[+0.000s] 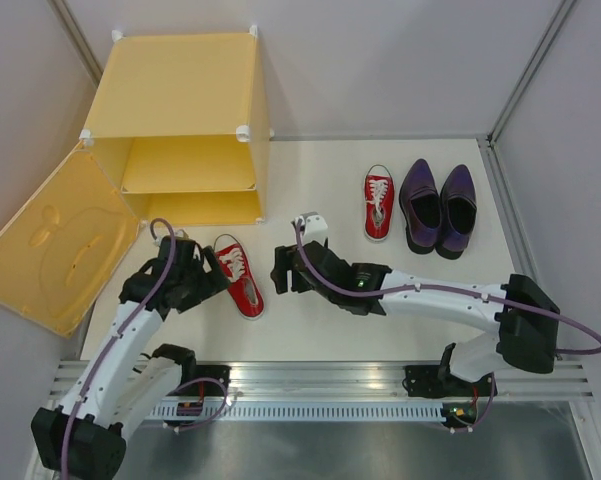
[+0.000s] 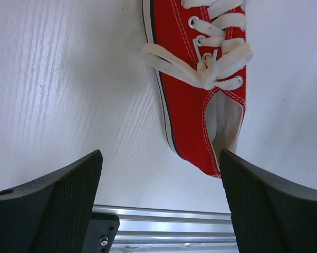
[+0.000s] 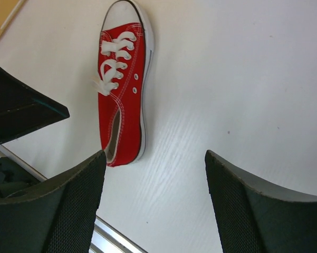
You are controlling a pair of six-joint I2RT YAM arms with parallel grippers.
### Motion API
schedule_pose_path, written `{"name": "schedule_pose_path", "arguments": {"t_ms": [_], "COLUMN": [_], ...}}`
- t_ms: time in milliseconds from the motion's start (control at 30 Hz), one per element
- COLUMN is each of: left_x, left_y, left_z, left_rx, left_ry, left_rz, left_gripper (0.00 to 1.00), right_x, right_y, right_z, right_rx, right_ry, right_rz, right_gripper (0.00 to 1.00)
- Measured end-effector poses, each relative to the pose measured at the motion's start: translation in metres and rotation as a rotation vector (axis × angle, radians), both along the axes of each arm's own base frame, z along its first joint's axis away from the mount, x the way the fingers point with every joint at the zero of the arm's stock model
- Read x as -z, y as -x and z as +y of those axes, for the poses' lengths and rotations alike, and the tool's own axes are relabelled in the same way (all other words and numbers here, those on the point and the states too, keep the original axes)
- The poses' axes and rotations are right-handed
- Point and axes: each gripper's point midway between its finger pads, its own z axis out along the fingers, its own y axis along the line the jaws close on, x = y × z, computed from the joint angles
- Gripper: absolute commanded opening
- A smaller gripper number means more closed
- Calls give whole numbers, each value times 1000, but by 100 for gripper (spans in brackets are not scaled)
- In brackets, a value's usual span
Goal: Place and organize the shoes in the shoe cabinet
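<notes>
One red sneaker (image 1: 241, 276) lies on the white table between my two grippers, toe toward the back. My left gripper (image 1: 212, 268) is just left of it and open. In the left wrist view that sneaker (image 2: 200, 79) has its heel beside the right finger (image 2: 274, 211), and nothing sits between the jaws of the left gripper (image 2: 161, 179). My right gripper (image 1: 282, 270) stands open right of it, and its wrist view shows the same sneaker (image 3: 122, 89) left of the empty right gripper (image 3: 155, 179). The second red sneaker (image 1: 379, 202) and two purple shoes (image 1: 421, 205) (image 1: 459, 211) lie far right. The shoe cabinet (image 1: 180, 90) stands back left.
The cabinet's door (image 1: 60, 245) is swung open to the left, and its inner shelf (image 1: 190, 185) shows. A metal rail (image 1: 320, 385) runs along the table's near edge. Grey walls close in both sides. Part of the left arm (image 3: 16, 110) shows in the right wrist view.
</notes>
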Motion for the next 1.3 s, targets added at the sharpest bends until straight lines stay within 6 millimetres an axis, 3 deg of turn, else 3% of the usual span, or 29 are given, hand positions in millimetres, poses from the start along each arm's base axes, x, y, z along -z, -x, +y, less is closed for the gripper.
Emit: {"name": "schedule_pose_path", "arguments": {"t_ms": [200,400,667,767,867,900,967,1000,1033,1300], "left_x": [37,68,90,92,92,91,90,90,88,75], "left_y": [10,13,9,8,5,4,4,6,6,13], "left_z": [-23,-45,-43,-44,-49,-50,-50,-48,-45,-14], "left_rx": [2,-5,-116,-136,-149,-150,-155,-158,-164,-175], "left_ry": [-24,-70,-69,-45,-12,0,4,2,-5,-131], "left_rz": [92,153,148,137,118,109,101,99,93,117], "left_gripper": [92,89,78,67,47,32,21,8,3,2], "right_x": [-1,2,19,24,29,30,31,31,30,13], "right_y": [-1,-9,-6,-6,-7,-7,-7,-7,-7,-4], "right_z": [-38,-63,-86,-93,-97,-98,-100,-101,-103,-118], "right_rx": [61,117,143,154,163,166,169,171,173,194], "right_ry": [5,5,35,43,50,51,52,52,51,23], "right_rz": [-21,-27,-11,-4,2,3,4,4,3,-22], "right_gripper": [80,80,80,79,79,79,79,79,79,79]}}
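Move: The near red shoe, toe pointing forward and a bit left, lies some 7 cm to the right of the left hand, about 4 cm ahead and 9 cm below. The cabinet's open front begins roughly 20 cm ahead of that hand and 4 cm to its left. From the right hand the near shoe lies about 10 cm left, 4 ahead and 14 below; the far red shoe is around 27 cm ahead and 23 to the right, at a similar depth. The near red shoe's left collar wall, towards the heel, is what the left hand goes for: it sinks about 9 cm while sliding some 5 cm right, turning slightly counter-clockwise, then shuts its open fingers and pinches the wall. With that hold it draws left about 3.5 cm and starts rising. The empty right hand, fingers still open, clears off about 12 cm to the right. ##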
